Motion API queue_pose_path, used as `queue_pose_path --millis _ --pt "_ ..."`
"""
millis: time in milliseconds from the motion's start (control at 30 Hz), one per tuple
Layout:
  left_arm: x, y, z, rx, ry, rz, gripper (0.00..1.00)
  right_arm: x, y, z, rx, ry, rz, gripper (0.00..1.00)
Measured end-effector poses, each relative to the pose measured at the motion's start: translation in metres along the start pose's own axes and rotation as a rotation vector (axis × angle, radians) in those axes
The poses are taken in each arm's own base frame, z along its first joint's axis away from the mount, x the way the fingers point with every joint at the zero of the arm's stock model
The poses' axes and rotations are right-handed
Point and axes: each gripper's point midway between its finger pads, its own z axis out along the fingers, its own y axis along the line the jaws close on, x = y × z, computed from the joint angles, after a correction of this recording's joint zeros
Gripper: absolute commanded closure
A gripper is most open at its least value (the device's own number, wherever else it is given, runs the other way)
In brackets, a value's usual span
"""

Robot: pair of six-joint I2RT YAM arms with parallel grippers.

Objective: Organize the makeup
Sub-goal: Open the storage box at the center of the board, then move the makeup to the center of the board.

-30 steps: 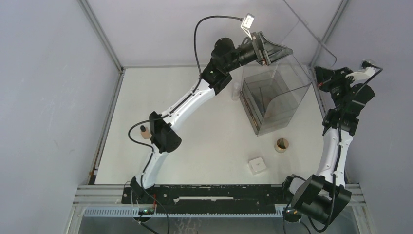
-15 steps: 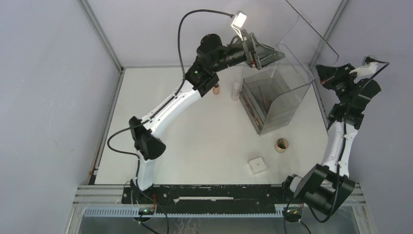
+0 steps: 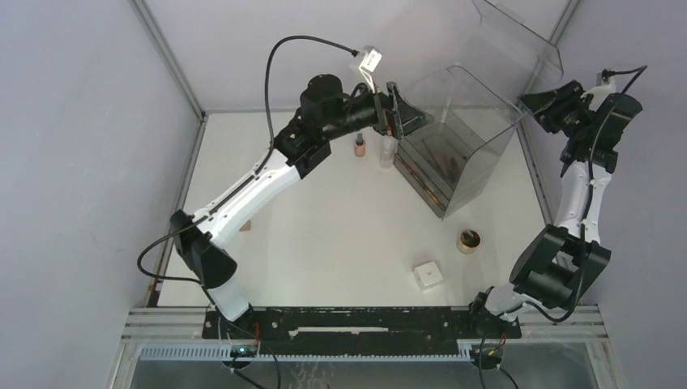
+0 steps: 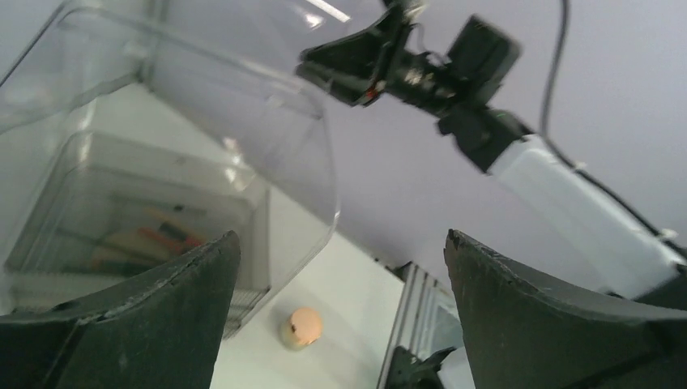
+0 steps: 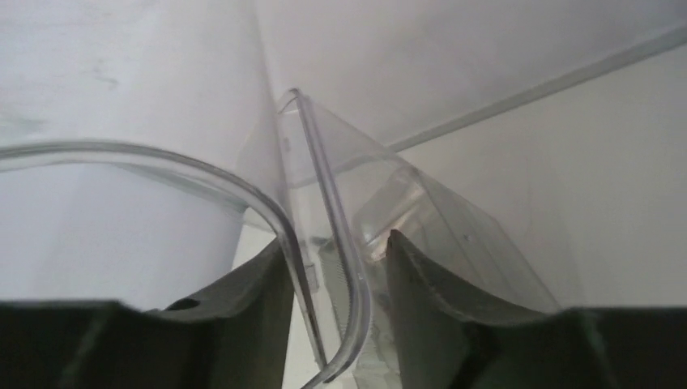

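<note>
Makeup lies scattered on the table: a tan bottle [image 3: 359, 147], a clear bottle [image 3: 387, 151], a round puff [image 3: 468, 240] and a white box [image 3: 428, 275]. More makeup [image 3: 450, 166], red and black sticks, lies inside the clear bin [image 3: 478, 130]. My left gripper [image 3: 409, 120] hovers at the bin's left wall, open and empty. Through its fingers the left wrist view shows the puff [image 4: 302, 327] and the sticks [image 4: 154, 239] in the bin. My right gripper [image 3: 536, 101] straddles the raised lid's edge [image 5: 324, 267], open [image 5: 334, 239], with a gap beside the plastic.
The bin's clear lid [image 3: 518, 49] stands raised toward the back right corner. A small tan item [image 3: 247, 225] lies near the left arm's elbow. Grey walls enclose the table [image 3: 324, 227] on three sides.
The left arm drew back to the left from over the bin and its jaws widened. The right gripper sank a little as the lid swung further open, then its jaws parted off the lid's edge.
</note>
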Motion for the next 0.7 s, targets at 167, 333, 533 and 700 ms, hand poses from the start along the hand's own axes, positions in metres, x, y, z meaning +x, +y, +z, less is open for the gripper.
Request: queue_pose_path --millis 167,333,533,700 --pt "0.018 0.031 -0.027 -0.160 0.036 0.004 0.00 0.002 -0.017 -0.018 0.243 -0.068 0.021 0.00" --pt "0.020 0.069 -0.066 -0.338 0.056 -0.017 0.00 -0.017 0.001 -0.077 0.452 -0.253 -0.023 0.00" --pt "0.027 0.127 -0.159 -0.679 0.078 -0.020 0.00 -0.018 0.066 -0.126 0.428 -0.360 -0.106 0.00" --pt "0.040 0.160 -0.279 -0.987 0.002 -0.070 0.00 0.037 0.144 -0.113 0.199 -0.218 -0.235 0.01"
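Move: Out past the storage box, the raised lid's middle lies about 10 cm ahead of the right hand, 2 cm left and 3 cm above, its rim between the half-open fingers. The box is 3 cm ahead, 15 cm left, 22 cm below. From the left hand the lid is 22 cm ahead, 32 cm right, 7 cm below; the box 15 cm ahead, 18 cm right, 35 cm below; the left bottle 3 cm back, 43 cm left, 43 cm below. Opening wide from not quite half, the right fingers come free of the lid's rim; the hand backs off some 14 cm, drifting slightly right, then rises and swings left, its wrist turning clockwise and partly back. The empty left hand, still wide open, speeds away from the box, about 30 cm left and down towards the left bottle, turning counter-clockwise. ##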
